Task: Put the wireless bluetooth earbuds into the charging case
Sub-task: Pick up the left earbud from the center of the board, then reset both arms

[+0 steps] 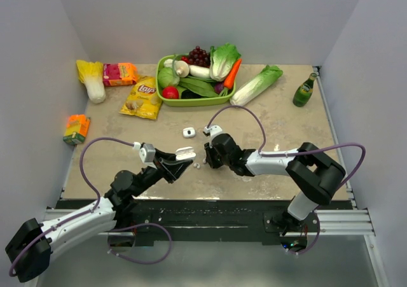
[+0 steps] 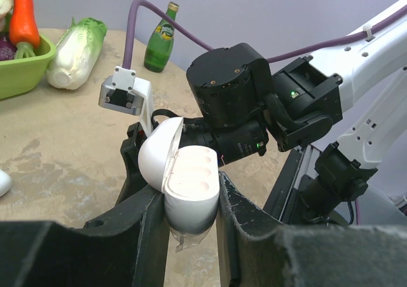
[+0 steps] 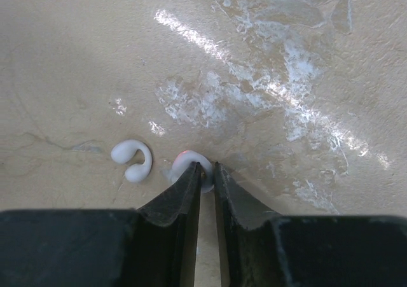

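Observation:
My left gripper is shut on the open white charging case and holds it above the table with its lid flipped back; several empty wells show in its top. In the top view the case sits just left of my right gripper. My right gripper is down at the table and shut on one small white hook-shaped earbud. A second earbud lies loose on the table just left of it. Both earbuds show as white specks in the top view.
A second small white case lies on the table behind the grippers. A green basket of vegetables, a chips bag, a cabbage and a green bottle stand at the back. An orange box is at the left.

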Robot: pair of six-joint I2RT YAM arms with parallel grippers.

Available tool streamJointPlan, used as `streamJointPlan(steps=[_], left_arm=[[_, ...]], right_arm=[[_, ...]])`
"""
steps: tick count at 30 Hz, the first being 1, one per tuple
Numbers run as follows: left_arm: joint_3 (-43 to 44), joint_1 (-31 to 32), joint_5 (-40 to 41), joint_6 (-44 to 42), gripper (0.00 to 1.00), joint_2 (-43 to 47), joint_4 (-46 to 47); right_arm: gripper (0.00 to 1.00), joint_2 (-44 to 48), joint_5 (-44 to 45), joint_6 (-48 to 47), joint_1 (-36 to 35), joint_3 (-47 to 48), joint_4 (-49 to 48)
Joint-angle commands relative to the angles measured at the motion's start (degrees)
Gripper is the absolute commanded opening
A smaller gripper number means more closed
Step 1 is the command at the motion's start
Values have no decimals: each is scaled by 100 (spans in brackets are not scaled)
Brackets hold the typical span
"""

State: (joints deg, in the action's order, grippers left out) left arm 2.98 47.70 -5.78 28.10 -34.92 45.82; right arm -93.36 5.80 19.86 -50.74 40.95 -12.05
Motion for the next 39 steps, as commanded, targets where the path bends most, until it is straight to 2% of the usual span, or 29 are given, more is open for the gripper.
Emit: streamJointPlan(steps=[1,8,28,33,39], left_arm=[[-246,20,-64,82,0,11,366],[-210,20,-72,73,0,-6,331],[-193,20,-2,73,0,-6,348],[-167,28,235,21,0,-15,479],[307,11,314,-322,0,-665,1086]], right_arm=[[17,-7,-150,62,-59,-175,37],[0,46,-167,124,-59,-280,-16],[0,1311,211,238,-50,-667,63],[0,2505,474,229,-59,-641,554],[0,4051,904,-122,-155,157,1670]])
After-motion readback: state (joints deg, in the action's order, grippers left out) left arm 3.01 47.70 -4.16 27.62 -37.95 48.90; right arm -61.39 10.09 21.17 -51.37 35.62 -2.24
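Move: The left earbud lies right at the right fingertips, under a centimetre below their pads. The other earbud lies about 3 cm left of the right hand and 2 cm nearer; the closed case stands about 12 cm ahead and 6 cm left of that hand. The open case, held in the left gripper, hangs about 8 cm back, 7 cm left and 18 cm above. From the left hand the left earbud lies roughly 9 cm ahead, 7 cm right and 18 cm below. Almost still at first, the right hand shuts its narrowly open fingers and pinches the left earbud, then eases a centimetre or two back and to the right, close over the board. From there it lifts ever faster, about 13 cm in all, drifting some 4 cm right, away from the other earbud, while the wrist tips the fingers up some 15 degrees. ##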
